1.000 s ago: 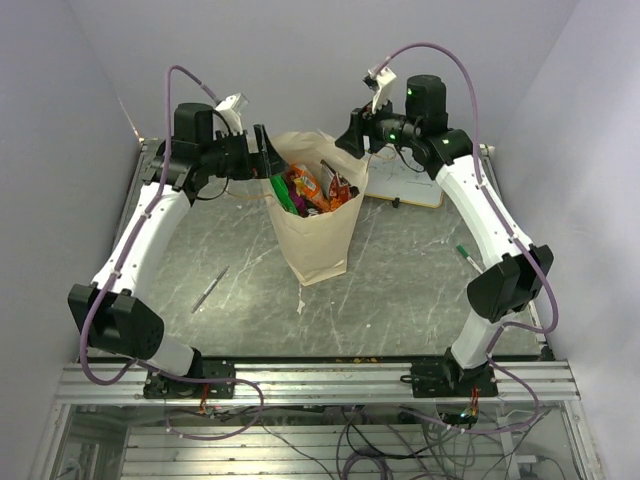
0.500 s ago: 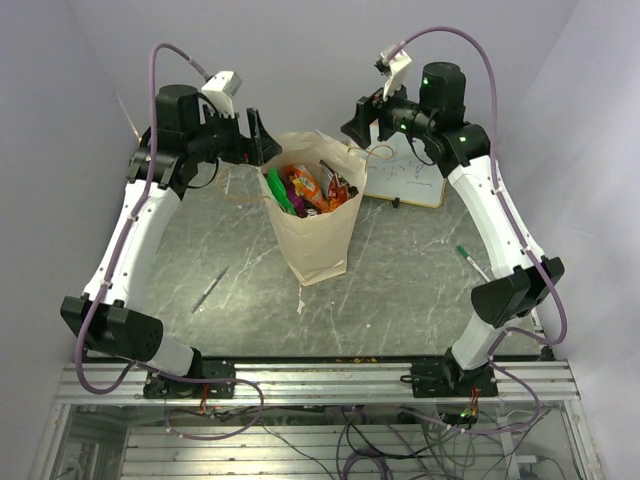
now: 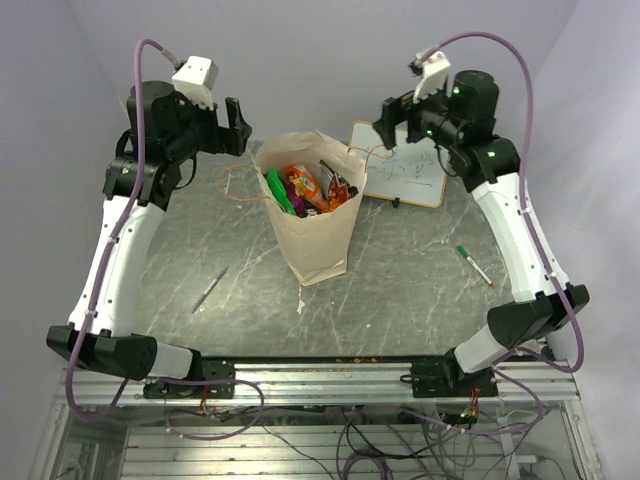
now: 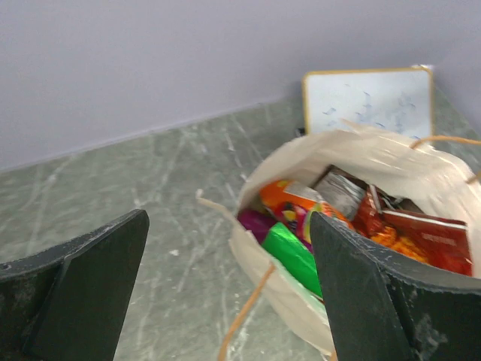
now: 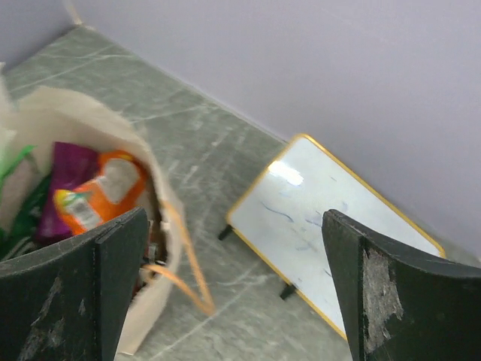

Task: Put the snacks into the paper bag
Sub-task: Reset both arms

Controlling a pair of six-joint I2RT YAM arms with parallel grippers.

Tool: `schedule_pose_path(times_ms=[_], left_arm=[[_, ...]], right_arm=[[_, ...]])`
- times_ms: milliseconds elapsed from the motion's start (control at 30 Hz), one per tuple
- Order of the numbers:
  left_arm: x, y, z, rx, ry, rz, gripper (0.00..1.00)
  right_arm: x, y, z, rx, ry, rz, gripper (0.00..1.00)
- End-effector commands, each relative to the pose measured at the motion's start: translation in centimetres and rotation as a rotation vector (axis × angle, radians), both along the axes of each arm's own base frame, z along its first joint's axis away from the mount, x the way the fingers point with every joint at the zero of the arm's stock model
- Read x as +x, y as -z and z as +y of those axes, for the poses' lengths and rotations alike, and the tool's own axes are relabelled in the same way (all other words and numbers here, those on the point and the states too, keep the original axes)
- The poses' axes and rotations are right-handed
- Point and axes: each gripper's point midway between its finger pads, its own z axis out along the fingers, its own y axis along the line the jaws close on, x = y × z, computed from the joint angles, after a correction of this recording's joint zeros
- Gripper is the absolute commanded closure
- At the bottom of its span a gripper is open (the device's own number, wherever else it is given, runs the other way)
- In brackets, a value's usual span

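Note:
The paper bag (image 3: 318, 235) stands upright mid-table with its mouth open. Several snacks (image 3: 305, 188) fill it: orange, green, purple and red packets. My left gripper (image 3: 238, 125) hovers open to the left of the bag's rim, holding nothing. From the left wrist I see the bag (image 4: 391, 162) with an orange packet (image 4: 289, 203) and a green one (image 4: 293, 252) between my open gripper (image 4: 228, 226). My right gripper (image 3: 385, 122) hangs open to the right of the rim, also holding nothing. The right wrist view shows the open gripper (image 5: 234, 218) beside the bag (image 5: 68, 113), its cord handle (image 5: 188, 263) loose.
A yellow-framed whiteboard (image 3: 400, 178) leans at the back right, seen also from the right wrist as the whiteboard (image 5: 331, 226). A green-capped pen (image 3: 474, 265) lies at the right and a grey pen (image 3: 210, 290) at the left. Walls close in on three sides.
Both arms have lifted and drawn away from the bag's rim, the left one leftward and the right one rightward. The right gripper's jaws have spread wider.

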Motion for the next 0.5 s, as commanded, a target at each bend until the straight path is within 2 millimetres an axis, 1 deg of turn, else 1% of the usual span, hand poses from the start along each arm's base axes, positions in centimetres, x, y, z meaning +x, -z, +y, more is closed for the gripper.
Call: schedule_pose_path(times_ms=[0,100,200,267,333,400,467], left_arm=[[0.4,-2.2,5.1,0.073,-0.209,-0.104,0.01],[0.8,-1.8,7.7,0.100,-0.302,-0.116,0.02],[1.3,-1.3,9.8,0.116,-0.358,-0.109,0.02],[1.6,-1.0,10.8,0.116,-0.374,-0.102,0.02],[1.9,-0.5,11.6,0.102,-0.382,-0.096,0.02],[2.0,0.2,12.0,0.087,-0.376,-0.090,0.02],[2.0,1.1,12.9,0.077,-0.390,-0.082,0.02]], right_arm=[[1.7,-0.1,-7.6,0.060,0.237,0.013,0.00],[2.0,0.2,-12.1,0.083,0.350,0.024,0.00],[2.1,1.2,-15.3,0.053,0.452,0.039,0.00],[2.0,2.3,-16.5,0.025,0.493,0.073,0.00],[2.0,3.5,-17.1,0.010,0.518,0.112,0.00],[1.8,4.7,-17.2,0.006,0.528,0.144,0.00],[1.6,5.6,-17.3,0.011,0.543,0.152,0.00]])
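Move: The filled paper bag stands between the hands, its middle about 20 cm to the right of the left hand and some 19 cm to the left of the right hand. It is roughly 2 cm back from the left hand, 5 cm back from the right, and about 26 cm below both. From the right hand the whiteboard lies some 20 cm ahead and 8 cm right, down on the table; the marker is about 20 cm back and 27 cm right. Already clear of the paper bag, both empty hands swing outward away from it. The right goes about 16 cm right, fast at first and then easing off, sinking slightly and turning clockwise by nearly 30 degrees; the left goes some 11 cm left, turning about 20 degrees counter-clockwise until it points almost straight forward. Both grippers stay wide open, touching nothing. ##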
